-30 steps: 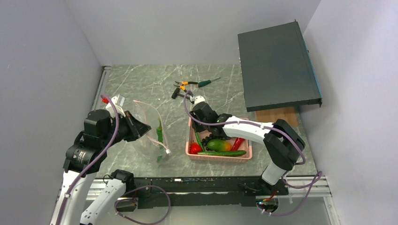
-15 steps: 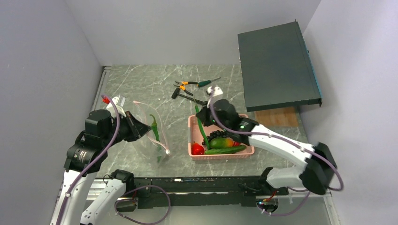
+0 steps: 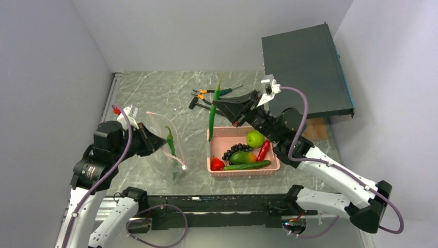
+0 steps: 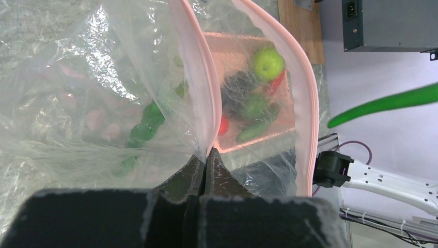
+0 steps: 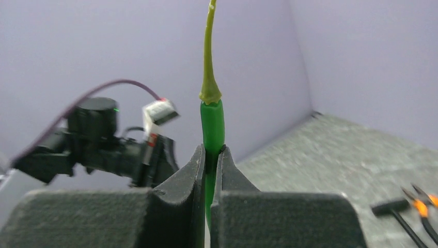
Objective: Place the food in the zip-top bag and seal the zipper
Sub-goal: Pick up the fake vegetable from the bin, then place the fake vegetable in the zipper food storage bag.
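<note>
My left gripper (image 3: 160,140) (image 4: 206,155) is shut on one lip of the zip-top bag (image 3: 173,155) and holds its mouth open. The pale pink zipper (image 4: 207,98) curves away on both sides. One green pepper (image 3: 169,140) (image 4: 147,121) lies inside the bag. My right gripper (image 3: 216,104) (image 5: 212,154) is shut on a long green pepper (image 3: 212,116) (image 5: 213,119), which hangs upright above the table, behind the pink basket (image 3: 243,172). In the basket are a green apple (image 3: 254,138), mango (image 3: 243,157), red chilli (image 3: 263,150), grapes (image 3: 234,150), small red fruit (image 3: 217,164) and a cucumber (image 3: 250,166).
Orange-handled pliers and other hand tools (image 3: 206,95) lie on the marble table behind the held pepper. A dark flat box (image 3: 304,72) stands raised at the back right on a wooden block (image 3: 304,128). Grey walls close in the left and rear sides.
My right gripper closed on the long green pepper in the basket and lifted it up and back, clear of the basket. The left gripper kept its hold on the bag.
</note>
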Robot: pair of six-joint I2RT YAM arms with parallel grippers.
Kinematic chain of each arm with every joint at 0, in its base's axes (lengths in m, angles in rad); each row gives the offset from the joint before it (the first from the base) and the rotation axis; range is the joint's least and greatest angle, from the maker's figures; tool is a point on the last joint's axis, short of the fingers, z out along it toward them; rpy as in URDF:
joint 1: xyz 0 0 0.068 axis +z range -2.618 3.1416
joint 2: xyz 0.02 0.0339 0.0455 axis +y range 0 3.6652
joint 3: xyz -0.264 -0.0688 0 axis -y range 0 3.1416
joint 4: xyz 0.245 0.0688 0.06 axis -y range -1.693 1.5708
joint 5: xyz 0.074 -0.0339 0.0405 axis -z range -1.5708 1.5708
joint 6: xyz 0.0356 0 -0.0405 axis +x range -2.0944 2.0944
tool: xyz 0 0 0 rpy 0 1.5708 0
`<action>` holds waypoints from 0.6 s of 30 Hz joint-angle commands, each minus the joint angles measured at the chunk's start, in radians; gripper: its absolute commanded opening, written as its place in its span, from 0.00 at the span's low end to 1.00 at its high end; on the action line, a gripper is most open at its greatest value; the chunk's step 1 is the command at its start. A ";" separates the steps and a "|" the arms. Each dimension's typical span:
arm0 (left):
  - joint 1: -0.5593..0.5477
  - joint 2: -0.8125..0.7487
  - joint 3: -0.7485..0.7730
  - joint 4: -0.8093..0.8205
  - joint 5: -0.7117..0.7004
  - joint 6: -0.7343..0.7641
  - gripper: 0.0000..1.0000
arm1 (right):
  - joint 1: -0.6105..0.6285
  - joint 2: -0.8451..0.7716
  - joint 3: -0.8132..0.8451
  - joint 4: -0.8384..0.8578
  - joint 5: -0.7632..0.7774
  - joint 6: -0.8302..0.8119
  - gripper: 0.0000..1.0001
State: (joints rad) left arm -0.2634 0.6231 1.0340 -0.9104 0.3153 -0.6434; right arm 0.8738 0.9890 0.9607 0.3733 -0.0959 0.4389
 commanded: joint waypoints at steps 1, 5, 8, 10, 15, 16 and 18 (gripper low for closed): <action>-0.005 0.001 0.012 0.007 -0.005 0.001 0.00 | 0.063 0.031 0.115 0.196 -0.108 0.028 0.00; -0.004 -0.004 0.006 0.015 -0.004 -0.006 0.00 | 0.192 0.087 0.203 0.175 -0.054 -0.102 0.00; -0.004 -0.004 0.004 0.018 -0.003 -0.010 0.00 | 0.266 0.127 0.250 0.180 -0.053 -0.152 0.00; -0.004 -0.006 0.002 0.019 0.000 -0.013 0.00 | 0.302 0.159 0.281 0.167 -0.060 -0.187 0.00; -0.005 -0.006 0.011 0.017 0.000 -0.019 0.00 | 0.350 0.232 0.345 0.097 -0.049 -0.291 0.00; -0.005 -0.006 0.013 0.015 -0.001 -0.019 0.00 | 0.352 0.244 0.359 0.079 -0.048 -0.305 0.00; -0.005 -0.007 0.012 0.015 0.001 -0.022 0.00 | 0.361 0.265 0.370 0.067 -0.040 -0.328 0.00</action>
State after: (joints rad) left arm -0.2634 0.6231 1.0340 -0.9100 0.3153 -0.6506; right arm 1.2201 1.2263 1.2724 0.4652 -0.1406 0.2066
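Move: The right hand, with the long green pepper already pinched, has the open mouth of the zip-top bag about 14 cm to its left, some 2 cm nearer the base and roughly 20 cm below. The food basket stands about 10 cm to this hand's right, level fore and aft, 39 cm down; the hammer lies some 19 cm ahead, 3 cm left, 42 cm below. From the left hand, the bag mouth is about 2 cm ahead, 3 cm right and 5 cm lower. Still pinching the green pepper just below its stem, the right hand carries it high across from the basket's side towards the space above the bag, about 10 cm back and 9 cm left, rising some 9 cm before beginning to sink slightly. Its fingers tilt up and swing counter-clockwise, roughly 25 degrees altogether. The left hand stays put, shut on the bag's rim. ##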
